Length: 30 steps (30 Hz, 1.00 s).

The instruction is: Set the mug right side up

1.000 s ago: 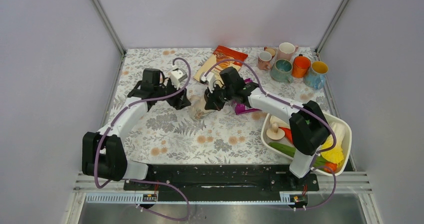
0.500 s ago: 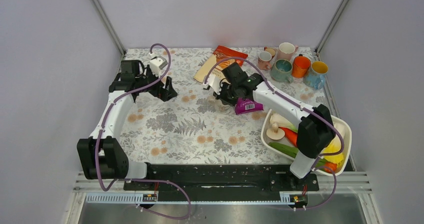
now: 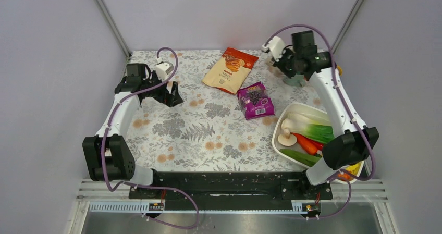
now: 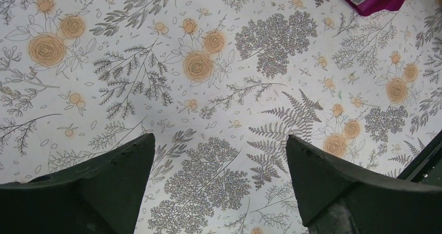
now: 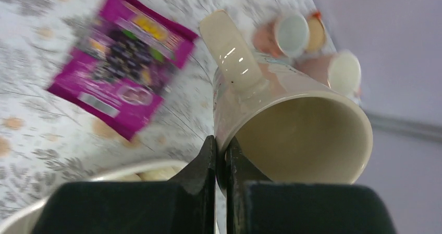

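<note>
The mug [image 5: 292, 114] is cream with a pale pink pattern. It hangs tilted in the air in the right wrist view, mouth toward the camera and handle on top. My right gripper [image 5: 221, 143] is shut on its rim, one finger inside and one outside. In the top view this gripper [image 3: 285, 67] is raised over the back right corner, and the arm mostly hides the mug. My left gripper [image 3: 174, 96] is well above the left back of the table. It is open [image 4: 219, 136], with only the floral cloth between its fingers.
Other mugs [image 5: 292, 32] stand upright at the back right, a teal one [image 3: 295, 79] just under my right gripper. An orange snack bag [image 3: 231, 69] and a purple packet [image 3: 255, 100] lie mid-table. A white tub [image 3: 275, 140] of vegetables sits front right.
My right arm swung from the table's middle to the back right corner, carrying the mug up with it. My left gripper opened wide, let go and drew back to the left.
</note>
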### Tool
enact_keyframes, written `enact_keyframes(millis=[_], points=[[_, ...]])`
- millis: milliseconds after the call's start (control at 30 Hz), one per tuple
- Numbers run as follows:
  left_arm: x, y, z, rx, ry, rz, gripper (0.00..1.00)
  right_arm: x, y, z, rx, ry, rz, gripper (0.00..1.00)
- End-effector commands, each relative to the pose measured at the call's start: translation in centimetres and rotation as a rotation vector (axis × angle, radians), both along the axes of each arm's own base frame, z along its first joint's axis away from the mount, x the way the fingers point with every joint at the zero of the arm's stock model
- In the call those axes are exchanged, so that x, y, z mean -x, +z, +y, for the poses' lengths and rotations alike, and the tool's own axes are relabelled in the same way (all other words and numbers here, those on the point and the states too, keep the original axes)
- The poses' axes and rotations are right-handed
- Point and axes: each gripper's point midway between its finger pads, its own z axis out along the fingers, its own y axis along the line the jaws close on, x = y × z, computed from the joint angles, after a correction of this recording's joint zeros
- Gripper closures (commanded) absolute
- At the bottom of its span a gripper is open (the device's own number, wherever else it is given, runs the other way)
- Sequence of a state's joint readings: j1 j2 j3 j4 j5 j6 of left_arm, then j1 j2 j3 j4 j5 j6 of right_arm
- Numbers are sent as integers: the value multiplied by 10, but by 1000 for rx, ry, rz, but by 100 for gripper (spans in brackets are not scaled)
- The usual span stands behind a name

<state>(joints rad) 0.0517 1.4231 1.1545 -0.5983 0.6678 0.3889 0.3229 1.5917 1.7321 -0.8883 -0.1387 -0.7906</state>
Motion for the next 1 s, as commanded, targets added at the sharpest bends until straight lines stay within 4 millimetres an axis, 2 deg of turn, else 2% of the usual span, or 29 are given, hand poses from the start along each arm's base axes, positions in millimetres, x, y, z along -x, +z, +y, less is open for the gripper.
enact_keyframes(millis=[0,67,167,233,300,400,467,700,967], points=[[-10,12,7,-23,0,-46,1,-10,32,-68,32,-107,-89,100],[-11,11,8,-19,1,-39,1,-13,24,-93,40,-108,-60,100],[-14,8,8,-6,0,-27,1,-10,10,-114,51,-11,-2,100],[-15,7,8,-3,0,-20,1,-11,6,-130,66,-7,32,100],[-15,6,9,-1,0,-16,1,-13,-6,-148,92,-38,98,100],[-15,5,10,-3,1,-13,1,-18,-34,-176,164,-64,184,100],[-15,4,12,-10,7,-12,1,-28,-46,-186,167,-75,184,100],[-15,3,19,-23,26,-6,1,-53,-67,-214,289,-114,126,100],[-18,4,27,-42,54,-5,1,-64,-91,-224,303,-79,150,100]])
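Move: The cream mug is already in the right fingers; the free spot it is bound for lies about 23 cm to that hand's right, some 5 cm farther out and about 22 cm below. Around it at much the same depth stand the teal mug (14 cm right, 10 cm ahead), the orange mug (24 cm right, 13 cm ahead) and the blue mug (33 cm right, 10 cm ahead). From the left hand the spot is roughly 68 cm right, 10 cm ahead and 12 cm lower. The cream mug, still pinched by its wall, is swung fast to the right by the right arm, about 21 cm in all, then lowered some 12 cm with a small reach forward at the end, towards the gap beside the teal mug and in front of the orange one. The wrist tips the fingers more steeply down and rolls its left side lower, about 20 degrees altogether. ##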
